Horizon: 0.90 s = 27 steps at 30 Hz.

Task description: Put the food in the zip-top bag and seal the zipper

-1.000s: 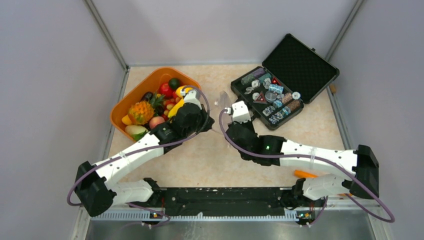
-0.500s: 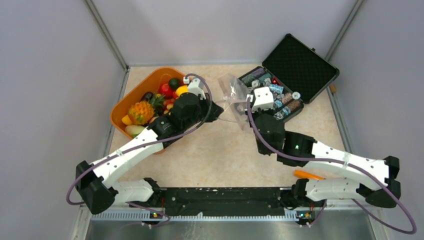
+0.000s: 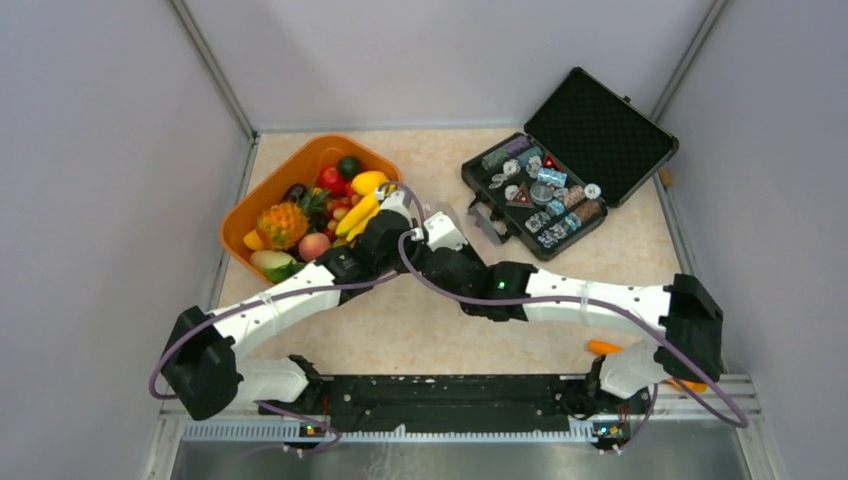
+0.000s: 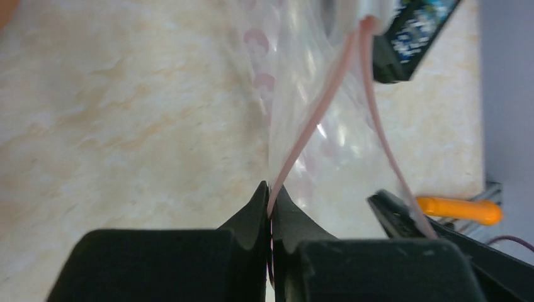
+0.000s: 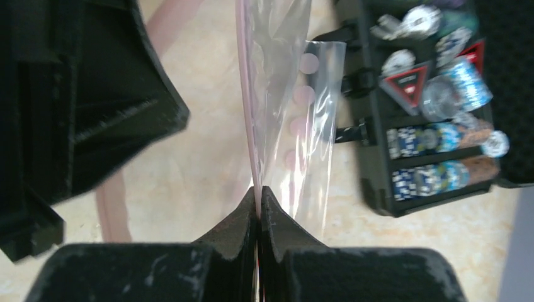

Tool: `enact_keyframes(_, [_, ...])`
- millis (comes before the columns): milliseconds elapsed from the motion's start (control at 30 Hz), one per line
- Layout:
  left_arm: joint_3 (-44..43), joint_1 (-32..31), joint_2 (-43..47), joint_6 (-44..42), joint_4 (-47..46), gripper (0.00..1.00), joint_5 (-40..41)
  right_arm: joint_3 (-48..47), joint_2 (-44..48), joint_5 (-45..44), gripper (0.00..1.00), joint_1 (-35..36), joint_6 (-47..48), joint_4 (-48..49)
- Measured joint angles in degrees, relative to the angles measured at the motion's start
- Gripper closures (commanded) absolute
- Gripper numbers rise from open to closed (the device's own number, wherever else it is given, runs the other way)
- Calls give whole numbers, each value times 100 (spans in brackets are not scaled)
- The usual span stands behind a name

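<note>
The zip-top bag (image 4: pixel 318 119), clear with pink dots, hangs between my two grippers above the table. The left gripper (image 4: pixel 271 200) is shut on one pink strip of the zipper (image 4: pixel 312 119). The right gripper (image 5: pixel 258 192) is shut on a zipper strip (image 5: pixel 249 94) too. In the left wrist view the two strips spread apart, so the mouth gapes a little. Seen from above, the left gripper (image 3: pixel 398 222) and right gripper (image 3: pixel 432 238) sit close together at mid-table. The food (image 3: pixel 300 215) lies in the orange basket (image 3: pixel 262 190) at the left. The bag looks empty.
An open black case (image 3: pixel 600 125) with chips and tokens (image 5: pixel 441 135) stands at the back right. An orange piece (image 3: pixel 610 348) lies near the front right edge, also seen in the left wrist view (image 4: pixel 460 209). Grey walls close in both sides.
The right gripper swung out toward the black case with the bag, then came back left beside the left gripper. The left gripper shifted slightly along with it. Both stayed shut.
</note>
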<state>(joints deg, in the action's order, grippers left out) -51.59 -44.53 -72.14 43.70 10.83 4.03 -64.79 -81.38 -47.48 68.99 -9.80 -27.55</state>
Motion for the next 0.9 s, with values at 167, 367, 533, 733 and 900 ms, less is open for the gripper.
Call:
enact_keyframes(167, [544, 90, 31, 138, 153, 82, 361, 293, -170, 868, 100, -258, -507, 251])
enact_keyframes(367, [629, 114, 160, 173, 216, 72, 678, 483, -170, 1646, 100, -743, -903, 778])
enact_keyframes(533, [638, 142, 160, 140, 116, 59, 577, 551, -214, 1926, 100, -789, -1263, 1150])
enact_keyframes(733, [638, 155, 293, 109, 186, 45, 533, 890, -341, 2048, 100, -789, -1606, 1467])
enact_keyframes(900, [638, 177, 595, 76, 372, 41, 485, 892, -498, 2079, 100, -789, -1794, 1600])
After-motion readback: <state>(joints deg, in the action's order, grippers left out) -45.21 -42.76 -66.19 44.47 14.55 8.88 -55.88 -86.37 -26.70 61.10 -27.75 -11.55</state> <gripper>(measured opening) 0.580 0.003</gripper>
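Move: Each gripper pinches one pink lip of the zip-top bag. The bag's middle hangs about 7 cm ahead of the left hand, 5 cm to its right and 6 cm lower. The case handle is some 8 cm ahead and 9 cm right, the orange bin's middle about 9 cm ahead and 27 cm left. From the right hand the bag's middle lies roughly 7 cm ahead, 1 cm right and 6 cm below, the handle 8 cm ahead and 5 cm right. The left fingers let go of their bag lip, opening from shut to a bit over half while that hand sinks nearly 5 cm and shifts about 4 cm left, then eases up 2 cm. The right gripper keeps its pinch on the other lip and carries the bag down about 8 cm and 4 cm left, rolling its left side up some 20 degrees and tipping its fingers down. ##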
